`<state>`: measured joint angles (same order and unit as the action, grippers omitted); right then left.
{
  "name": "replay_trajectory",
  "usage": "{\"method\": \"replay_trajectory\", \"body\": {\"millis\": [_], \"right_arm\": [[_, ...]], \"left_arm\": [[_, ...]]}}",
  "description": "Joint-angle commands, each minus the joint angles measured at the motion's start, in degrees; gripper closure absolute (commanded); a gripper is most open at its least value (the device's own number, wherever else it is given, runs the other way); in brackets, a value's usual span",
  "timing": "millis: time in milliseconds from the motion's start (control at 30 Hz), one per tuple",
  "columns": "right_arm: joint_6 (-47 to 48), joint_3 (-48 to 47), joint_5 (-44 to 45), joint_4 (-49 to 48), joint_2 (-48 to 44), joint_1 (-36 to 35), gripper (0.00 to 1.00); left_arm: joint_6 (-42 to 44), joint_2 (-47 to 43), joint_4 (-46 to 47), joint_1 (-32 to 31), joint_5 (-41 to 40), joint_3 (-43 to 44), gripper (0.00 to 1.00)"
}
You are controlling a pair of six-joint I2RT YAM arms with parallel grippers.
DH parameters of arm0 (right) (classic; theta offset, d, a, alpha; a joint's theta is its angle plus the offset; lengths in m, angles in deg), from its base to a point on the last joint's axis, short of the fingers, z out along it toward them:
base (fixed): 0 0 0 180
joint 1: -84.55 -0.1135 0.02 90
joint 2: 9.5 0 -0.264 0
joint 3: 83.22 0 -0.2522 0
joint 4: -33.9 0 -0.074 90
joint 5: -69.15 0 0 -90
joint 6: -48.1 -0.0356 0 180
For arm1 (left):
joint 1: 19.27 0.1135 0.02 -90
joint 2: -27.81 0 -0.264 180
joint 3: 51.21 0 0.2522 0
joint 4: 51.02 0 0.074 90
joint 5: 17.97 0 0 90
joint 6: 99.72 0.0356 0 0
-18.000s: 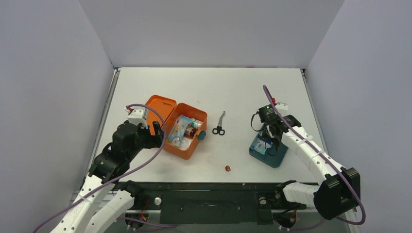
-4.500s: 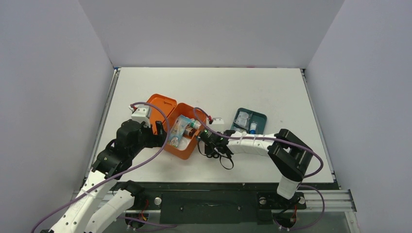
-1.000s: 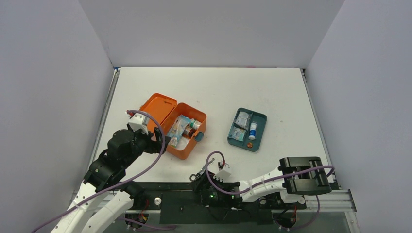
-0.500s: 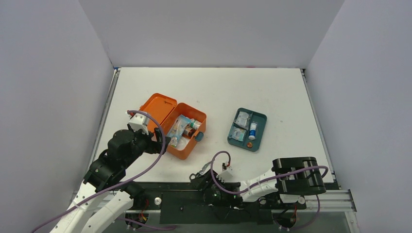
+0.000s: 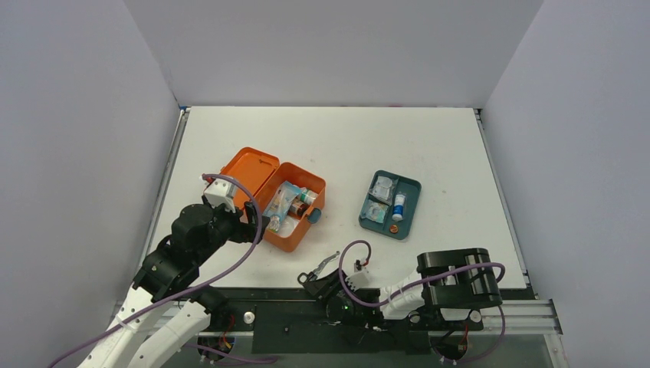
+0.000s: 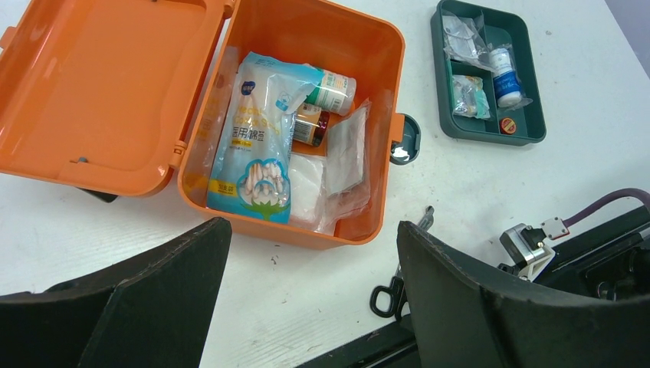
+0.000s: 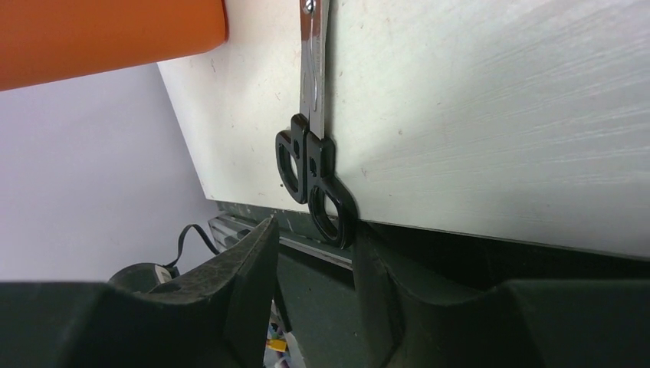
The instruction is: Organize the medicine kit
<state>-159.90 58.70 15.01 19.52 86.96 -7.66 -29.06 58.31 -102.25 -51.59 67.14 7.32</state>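
Note:
The medicine kit (image 5: pixel 295 207) is an orange box that lies open, its lid (image 5: pixel 249 170) folded back to the left. Packets and small bottles fill the medicine kit (image 6: pixel 383 69). My left gripper (image 6: pixel 310 230) hovers open just in front of it, holding nothing. Black-handled scissors (image 5: pixel 329 261) lie at the table's near edge, one handle ring hanging over it. My right gripper (image 7: pixel 314 230) reaches up from below that edge. Its jaws stand partly apart around the scissors' (image 7: pixel 314 172) lower ring, with a gap still showing on the left side.
A teal divided tray (image 5: pixel 412 201) with sachets, a small bottle and a red cap sits right of the kit. The black frame rail (image 5: pixel 291 307) runs below the table's near edge. Grey walls enclose the table on three sides.
The right jaws have opened around the scissors' handle ring, and the right arm has shifted slightly left along the near edge. The left arm and the kit have not moved.

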Motion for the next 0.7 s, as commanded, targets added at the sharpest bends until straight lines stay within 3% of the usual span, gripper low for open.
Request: {"method": "replay_trajectory", "body": {"millis": [0,200,667], "right_arm": [[-0.84,2.28,-2.41,1.72,2.78,-0.19,0.63],[-2.43,3.23,-2.75,0.6,3.91,-0.21,0.68],[-4.17,5.67,-3.2,-6.11,7.17,-0.17,0.93]], "left_arm": [[-0.57,0.17,1.65,-0.39,-0.39,0.23,0.22],[-0.55,0.48,1.7,-0.41,-0.24,0.23,0.22],[-0.53,0.91,1.68,-0.46,-0.04,0.22,0.22]]}}
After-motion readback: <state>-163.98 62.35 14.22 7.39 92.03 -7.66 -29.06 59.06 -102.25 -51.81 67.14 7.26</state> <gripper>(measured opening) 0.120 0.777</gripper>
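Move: The scissors lie right at the right hand by the table's front edge, the handle already between the open fingers; their middle is about 5 cm ahead and 2 cm right, level with the hand. The orange box stands some 23 cm ahead and 5 cm left, the green tray roughly 24 cm ahead and 22 cm right. From the idle left hand the scissors are about 8 cm back, 15 cm right and 21 cm below. At the front edge, the right fingers close and pinch the scissors' black handle, sinking about 1 cm. ##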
